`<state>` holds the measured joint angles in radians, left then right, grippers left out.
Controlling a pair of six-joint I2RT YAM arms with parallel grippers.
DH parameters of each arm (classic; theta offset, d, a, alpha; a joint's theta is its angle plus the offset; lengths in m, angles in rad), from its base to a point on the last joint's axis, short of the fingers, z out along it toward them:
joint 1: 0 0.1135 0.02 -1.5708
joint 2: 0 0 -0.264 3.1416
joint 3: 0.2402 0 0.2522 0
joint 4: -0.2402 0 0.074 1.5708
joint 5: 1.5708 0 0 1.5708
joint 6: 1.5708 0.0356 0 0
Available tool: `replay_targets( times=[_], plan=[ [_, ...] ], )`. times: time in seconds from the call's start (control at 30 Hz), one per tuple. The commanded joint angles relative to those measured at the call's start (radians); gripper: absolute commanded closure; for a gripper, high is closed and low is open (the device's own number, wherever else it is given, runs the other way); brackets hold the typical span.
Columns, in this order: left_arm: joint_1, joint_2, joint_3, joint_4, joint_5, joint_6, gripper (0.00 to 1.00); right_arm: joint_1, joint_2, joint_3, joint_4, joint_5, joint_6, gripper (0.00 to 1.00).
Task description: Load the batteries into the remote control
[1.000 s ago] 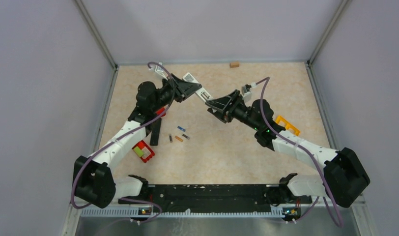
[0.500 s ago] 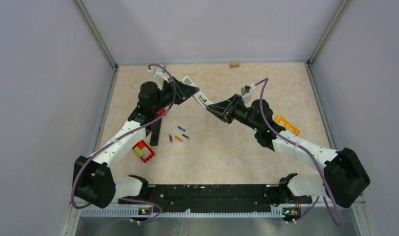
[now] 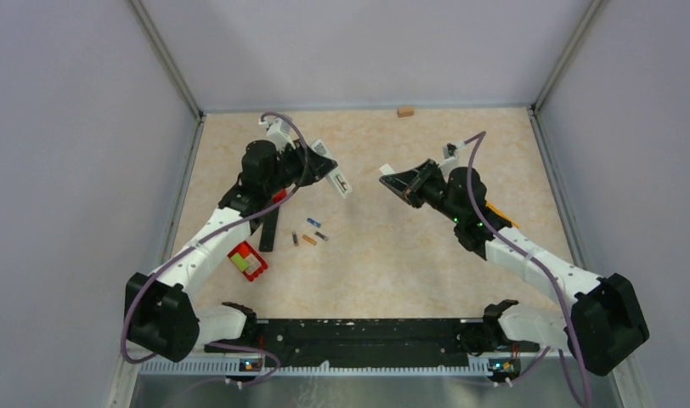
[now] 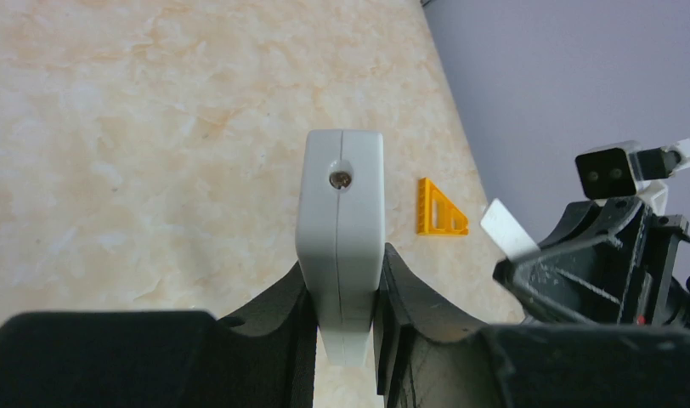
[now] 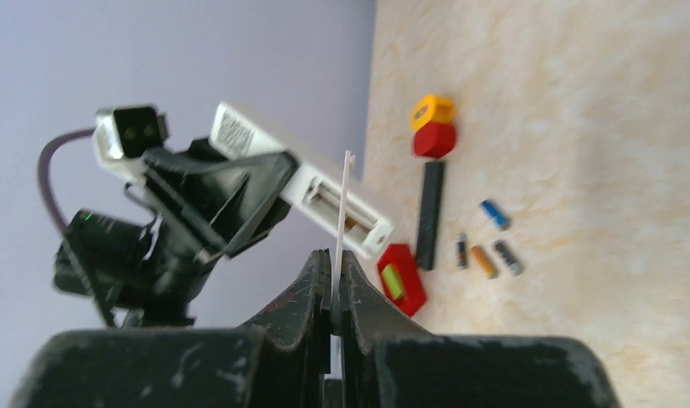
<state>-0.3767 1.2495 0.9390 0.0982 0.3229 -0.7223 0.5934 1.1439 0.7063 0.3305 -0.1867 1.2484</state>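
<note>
My left gripper [image 3: 322,163] [image 4: 342,280] is shut on the white remote control [image 3: 336,176] [image 4: 342,212] and holds it above the table at the back left. In the right wrist view the remote control [image 5: 299,183] shows an open battery bay facing me. My right gripper [image 3: 389,179] [image 5: 335,263] is shut on a thin white cover plate [image 5: 344,204] [image 4: 507,229], held apart from the remote. The batteries lie loose on the table below: a blue one [image 3: 312,222] [image 5: 494,213], an orange one [image 3: 308,240] [image 5: 483,261] and two dark ones [image 3: 322,235] [image 3: 295,240].
A long black bar [image 3: 269,228] and a red block with a green inset [image 3: 247,261] lie left of the batteries. A red piece [image 5: 433,140] and a yellow ring [image 5: 432,110] sit near the bar's far end. An orange triangle frame [image 4: 440,208] lies at the right, a small brown block [image 3: 404,111] by the back wall.
My right gripper closed on the cover plate and drew back to the right with it, away from the remote. The left gripper turned the remote and pulled it slightly left.
</note>
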Motion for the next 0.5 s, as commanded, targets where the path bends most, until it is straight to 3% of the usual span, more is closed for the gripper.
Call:
replay_targets(
  times=[0.0,0.2,0.47],
  plan=[
    [0.012,-0.049,0.027,-0.083,-0.056,0.101,1.00,-0.090,0.016,-0.020,-0.115,0.067,-0.122,1.00],
    [0.016,-0.081,-0.030,-0.094,-0.071,0.143,1.00,-0.170,0.131,-0.027,-0.139,0.020,-0.214,1.00],
    [0.021,-0.066,0.003,-0.201,-0.045,0.203,1.00,-0.247,0.356,-0.014,-0.076,-0.110,-0.244,1.00]
  ],
)
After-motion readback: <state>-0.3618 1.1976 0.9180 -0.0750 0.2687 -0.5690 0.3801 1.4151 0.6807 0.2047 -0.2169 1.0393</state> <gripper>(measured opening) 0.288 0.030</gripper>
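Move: My right hand holds the white battery cover; the bare patch of table it is heading for lies about 6 cm ahead, 8 cm to its right and 25 cm below. The remote in my left hand is about 15 cm to the right hand's left, 4 cm ahead and roughly level; the blue battery is 21 cm left, 6 cm ahead and 25 cm below. From my left hand, that patch is some 24 cm right, straight out level with it and 25 cm down. I carry the cover away from the remote with my right hand, first swinging right and forward, then mostly sinking towards the bare table, about 15 cm down in all, fingers tipping down some 25 degrees and still shut on it. My left hand keeps its grip on the remote, eases down 3 cm and left a little less, and rolls its left side up about 10 degrees. ##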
